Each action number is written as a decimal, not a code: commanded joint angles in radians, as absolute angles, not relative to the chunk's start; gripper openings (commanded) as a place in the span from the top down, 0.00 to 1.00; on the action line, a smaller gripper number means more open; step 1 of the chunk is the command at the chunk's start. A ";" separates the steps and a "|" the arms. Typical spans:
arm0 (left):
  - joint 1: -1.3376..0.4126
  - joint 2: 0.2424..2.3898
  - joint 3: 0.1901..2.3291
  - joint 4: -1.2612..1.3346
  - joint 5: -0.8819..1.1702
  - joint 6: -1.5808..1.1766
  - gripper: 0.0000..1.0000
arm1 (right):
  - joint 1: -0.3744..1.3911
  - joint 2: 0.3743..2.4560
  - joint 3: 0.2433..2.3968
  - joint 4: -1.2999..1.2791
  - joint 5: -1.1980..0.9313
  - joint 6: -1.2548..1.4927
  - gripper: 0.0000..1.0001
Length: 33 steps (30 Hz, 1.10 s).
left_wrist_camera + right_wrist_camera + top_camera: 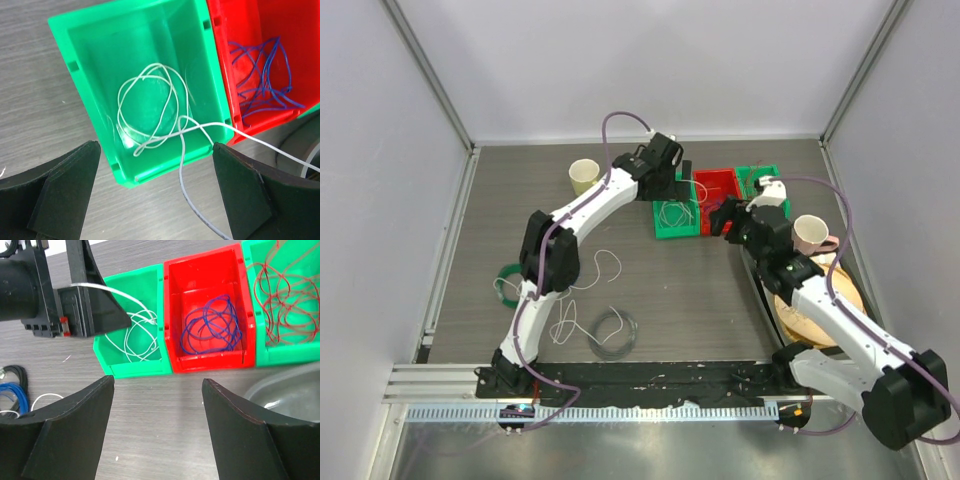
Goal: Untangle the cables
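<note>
A white cable lies coiled in the left green bin. Its tail hangs over the near rim and runs down between the fingers of my left gripper, which is open and grips nothing. In the right wrist view a white strand still arcs from that gripper down into the bin. A blue cable fills the red bin, and a red cable lies in the right green bin. More loose white cables lie on the table. My right gripper is open over bare table in front of the bins.
A cream cup stands at the back left and a pink-and-white mug at the right, above a wooden plate. A dark grey coil and a green ring lie near the left arm. A grey tub is close to the right gripper.
</note>
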<state>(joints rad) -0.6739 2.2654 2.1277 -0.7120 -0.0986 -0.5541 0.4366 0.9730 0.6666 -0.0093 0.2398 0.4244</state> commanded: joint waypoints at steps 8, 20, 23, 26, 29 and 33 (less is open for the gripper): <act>-0.666 2.146 2.089 -0.787 -0.003 -0.465 0.00 | 0.315 1.377 1.037 0.101 -0.246 -0.207 0.23; -0.647 2.160 2.097 -0.792 0.026 -0.434 0.00 | 0.233 1.552 1.227 -0.069 -0.759 -0.548 0.96; -0.643 2.167 2.095 -0.795 0.031 -0.434 0.00 | 0.232 1.543 1.229 -0.028 -0.753 -0.477 0.99; -0.643 2.164 2.086 -0.801 0.040 -0.430 0.00 | 0.233 1.531 1.223 0.093 -0.587 -0.316 0.99; -0.643 2.140 2.043 -0.769 0.067 -0.423 0.00 | 0.233 1.534 1.242 0.161 -0.418 -0.190 0.99; -0.644 2.083 1.944 -0.730 0.083 -0.405 0.00 | 0.232 1.584 1.293 0.155 -0.336 -0.086 0.99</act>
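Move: From the right gripper, the loose white cable strand arching out of the left green box is about 9 cm ahead, 5 cm to its left and at roughly its height. The green box, with the white coil in it, has its middle some 10 cm ahead, 9 cm left and 15 cm below; the red box is some 10 cm ahead and 1 cm right, equally low. From the left gripper the strand is about 2 cm back, 2 cm right and 5 cm above. Send the right gripper forward about 11 cm and somewhat left to the white strand, swinging the wrist some 50 degrees counter-clockwise and rolling its left side down. Close the open fingers to pinch the strand, then carry it forward and up a few centimetres while turning partly back. Meanwhile ease the still-open left gripper back and a little left, clear of the green box. ##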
